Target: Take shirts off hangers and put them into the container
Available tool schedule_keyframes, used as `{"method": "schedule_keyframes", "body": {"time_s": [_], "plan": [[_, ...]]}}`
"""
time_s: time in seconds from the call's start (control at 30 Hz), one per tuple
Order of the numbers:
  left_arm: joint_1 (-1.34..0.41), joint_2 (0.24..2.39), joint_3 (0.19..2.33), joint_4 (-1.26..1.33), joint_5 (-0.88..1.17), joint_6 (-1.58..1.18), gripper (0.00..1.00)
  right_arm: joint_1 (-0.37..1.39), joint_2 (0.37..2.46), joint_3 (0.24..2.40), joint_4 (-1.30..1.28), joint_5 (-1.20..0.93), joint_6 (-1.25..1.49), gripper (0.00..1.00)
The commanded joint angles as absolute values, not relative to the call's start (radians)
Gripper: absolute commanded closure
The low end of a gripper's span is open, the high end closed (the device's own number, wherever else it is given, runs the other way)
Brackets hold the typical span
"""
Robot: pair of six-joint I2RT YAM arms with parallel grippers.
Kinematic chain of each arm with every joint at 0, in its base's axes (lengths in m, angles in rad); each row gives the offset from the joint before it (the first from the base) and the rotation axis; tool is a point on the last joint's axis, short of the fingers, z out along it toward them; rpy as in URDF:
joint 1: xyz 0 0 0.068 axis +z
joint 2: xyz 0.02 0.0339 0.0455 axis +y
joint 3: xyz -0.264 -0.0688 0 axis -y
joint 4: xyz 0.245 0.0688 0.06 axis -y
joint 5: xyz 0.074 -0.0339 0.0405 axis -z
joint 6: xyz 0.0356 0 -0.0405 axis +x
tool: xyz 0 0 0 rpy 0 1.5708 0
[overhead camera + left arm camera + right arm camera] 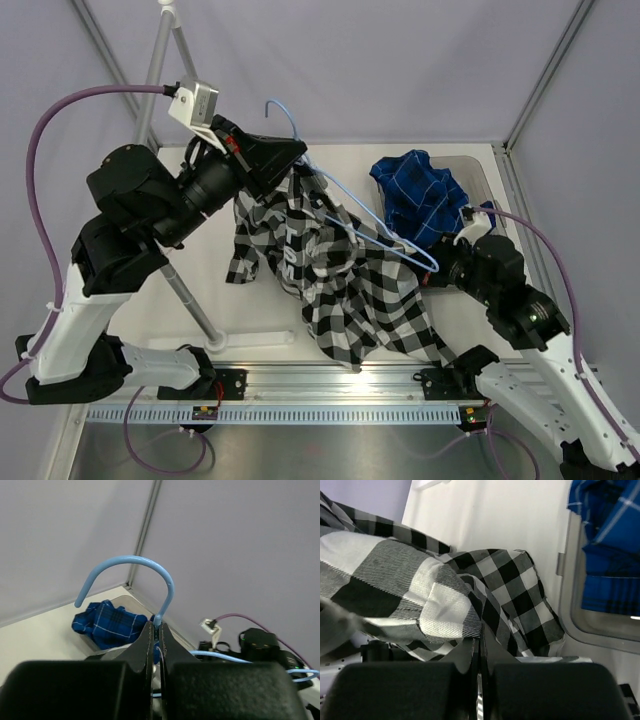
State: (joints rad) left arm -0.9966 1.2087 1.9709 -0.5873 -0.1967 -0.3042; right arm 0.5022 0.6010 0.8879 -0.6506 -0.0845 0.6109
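Note:
My left gripper [292,157] is shut on the neck of the light blue hanger [350,215] and holds it above the table. Its hook [131,564] curves up just past the gripper [158,626] in the left wrist view. The black, white and grey checked shirt [345,285] hangs from that hanger, and its lower part lies on the table. My right gripper [447,262] is shut on a fold of this shirt [435,590], with cloth pinched at the tips [481,641]. The blue plaid shirt [420,195] lies bunched in the container [484,178] at the back right.
The rack's pale poles [160,70] rise at the back left, and one leg [190,295] slants down to the table under my left arm. A metal rail [330,382] runs along the near edge. The container's rim [566,605] lies right beside the checked cloth.

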Motion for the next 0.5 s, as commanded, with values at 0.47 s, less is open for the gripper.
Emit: {"method": "schedule_keyframes", "body": {"time_s": [0.47], "plan": [[-1.003,1.240,2.014,-0.621,0.296,-0.448,1.00,0.499,1.018,1.530,-0.440,0.193,0.290,1.00]]}}
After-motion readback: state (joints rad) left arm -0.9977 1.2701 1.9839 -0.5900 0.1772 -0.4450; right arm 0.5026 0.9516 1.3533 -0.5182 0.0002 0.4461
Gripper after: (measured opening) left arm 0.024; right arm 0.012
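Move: From the right gripper, which holds a corner of the black-and-white shirt, the container's middle lies about 18 cm ahead, 9 cm right and 24 cm down; the blue shirt inside it is 18 cm ahead and 6 cm right. The checked shirt's bulk hangs about 14 cm to this gripper's left. From the left gripper, which holds the blue hanger by its stem, that shirt hangs some 7 cm right and 28 cm down, and the container is 18 cm ahead, 30 cm right and 54 cm down. Lift the right gripper about 14 cm and carry it some 7 cm forward, mostly in the later part, tipping its fingers upward and keeping its pinch on the checked shirt. Meanwhile bring the left gripper about 5 cm right and as far back, turning it some 20 degrees clockwise with its hold on the hanger kept, so the hanger's far end swings back from the right gripper. ##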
